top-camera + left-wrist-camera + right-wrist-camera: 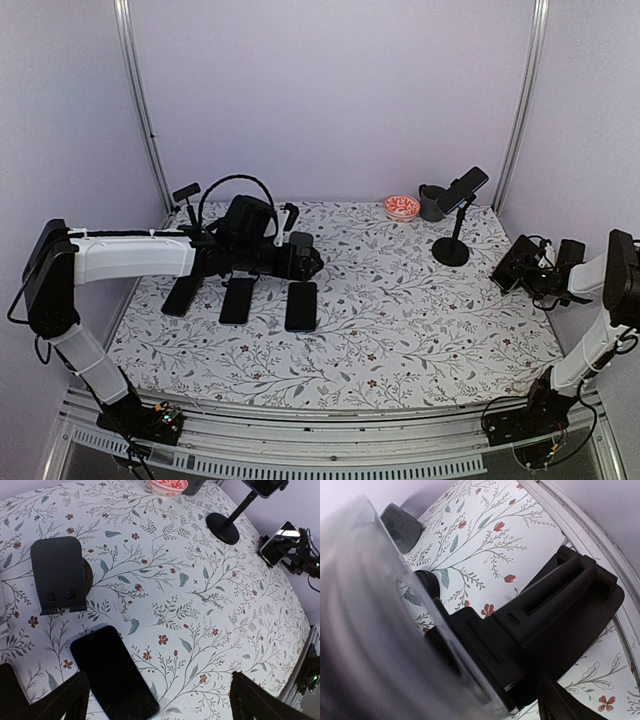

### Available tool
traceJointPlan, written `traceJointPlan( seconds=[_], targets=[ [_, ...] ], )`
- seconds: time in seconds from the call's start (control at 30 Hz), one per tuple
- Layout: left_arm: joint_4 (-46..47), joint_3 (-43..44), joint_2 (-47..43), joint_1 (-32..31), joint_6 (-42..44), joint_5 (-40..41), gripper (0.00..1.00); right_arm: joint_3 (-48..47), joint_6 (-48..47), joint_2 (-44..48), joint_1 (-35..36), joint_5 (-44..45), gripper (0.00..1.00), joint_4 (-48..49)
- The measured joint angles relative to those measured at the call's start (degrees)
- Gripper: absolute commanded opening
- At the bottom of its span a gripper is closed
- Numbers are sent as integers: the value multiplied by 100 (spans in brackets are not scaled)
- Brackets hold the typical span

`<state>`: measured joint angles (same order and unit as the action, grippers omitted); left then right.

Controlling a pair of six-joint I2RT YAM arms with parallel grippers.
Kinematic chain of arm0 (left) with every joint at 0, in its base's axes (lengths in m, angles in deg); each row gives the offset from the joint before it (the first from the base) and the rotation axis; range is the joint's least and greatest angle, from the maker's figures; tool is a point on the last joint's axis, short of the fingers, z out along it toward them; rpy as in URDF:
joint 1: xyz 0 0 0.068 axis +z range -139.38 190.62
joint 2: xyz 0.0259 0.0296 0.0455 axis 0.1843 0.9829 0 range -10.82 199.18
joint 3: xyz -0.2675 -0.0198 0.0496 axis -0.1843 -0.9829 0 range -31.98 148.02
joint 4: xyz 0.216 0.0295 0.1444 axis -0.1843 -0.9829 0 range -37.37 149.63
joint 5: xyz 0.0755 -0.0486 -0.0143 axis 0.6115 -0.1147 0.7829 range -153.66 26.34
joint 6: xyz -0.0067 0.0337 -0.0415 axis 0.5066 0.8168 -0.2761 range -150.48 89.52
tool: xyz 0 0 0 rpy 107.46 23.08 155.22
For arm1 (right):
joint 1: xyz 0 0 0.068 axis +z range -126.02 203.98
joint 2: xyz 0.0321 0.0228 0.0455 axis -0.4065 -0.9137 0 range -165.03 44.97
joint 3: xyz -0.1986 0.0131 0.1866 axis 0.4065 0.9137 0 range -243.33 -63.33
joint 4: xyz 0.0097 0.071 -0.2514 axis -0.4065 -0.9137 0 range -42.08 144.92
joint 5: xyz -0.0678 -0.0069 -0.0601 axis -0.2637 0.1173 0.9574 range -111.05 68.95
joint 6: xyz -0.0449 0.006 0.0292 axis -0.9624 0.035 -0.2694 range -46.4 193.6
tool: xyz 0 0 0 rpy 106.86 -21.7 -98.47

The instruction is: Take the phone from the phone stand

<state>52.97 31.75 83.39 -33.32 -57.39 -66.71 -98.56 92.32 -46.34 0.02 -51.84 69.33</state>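
Observation:
At the table's right edge a dark phone (512,262) leans on a black phone stand (560,605). In the right wrist view this phone (370,630) fills the left side as a blur, very close. My right gripper (537,270) is at the phone. One of its fingers (565,705) shows low beside the stand, and the other is hidden. I cannot tell if the jaws touch the phone. My left gripper (312,262) hangs open over the mid-left table, with nothing between its fingers (55,700).
Three phones lie flat under the left arm, one of them (115,672) right below the left gripper. An empty black stand (57,575) sits beyond it. A pole stand (451,250) holds another phone (463,188) at the back right, near a red bowl (402,207) and a dark cup (431,203).

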Motion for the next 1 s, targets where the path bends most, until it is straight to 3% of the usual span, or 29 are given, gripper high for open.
traceJointPlan(
  seconds=[0.5, 0.77, 1.0],
  targets=[
    [4, -15, -2, 42, 37, -22, 99, -120, -192, -254, -44, -535, 47, 162],
    [2, -50, -2, 52, 39, -22, 99, -155, -356, -352, -44, -612, 25, 203],
    [-4, -131, -122, 59, 61, -13, 99, -179, -426, -378, -44, -769, 18, 212]
  ],
)
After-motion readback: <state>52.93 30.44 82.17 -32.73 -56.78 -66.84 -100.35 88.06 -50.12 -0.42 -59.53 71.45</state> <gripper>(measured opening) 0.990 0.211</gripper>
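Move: The phone on its low stand by the right wall is right at the right gripper's fingers, its middle about 2 cm ahead and 3 cm to the left, at about the same height. The tall phone stand is some 11 cm farther out and 19 cm to the left of this hand, the mug about 24 cm out and 26 cm to the left. For the left hand, the phone on the low stand lies roughly 50 cm to the right, about 4 cm ahead and 9 cm lower. Close the right gripper from well open to mostly shut on the phone and low stand, working from the side by the right wall. As the fingers come in, ease the hand about 1.5 cm left and 1 cm forward at nearly the same height, and swing it some 10 degrees counter-clockwise, carrying the stand along with the fingers. ##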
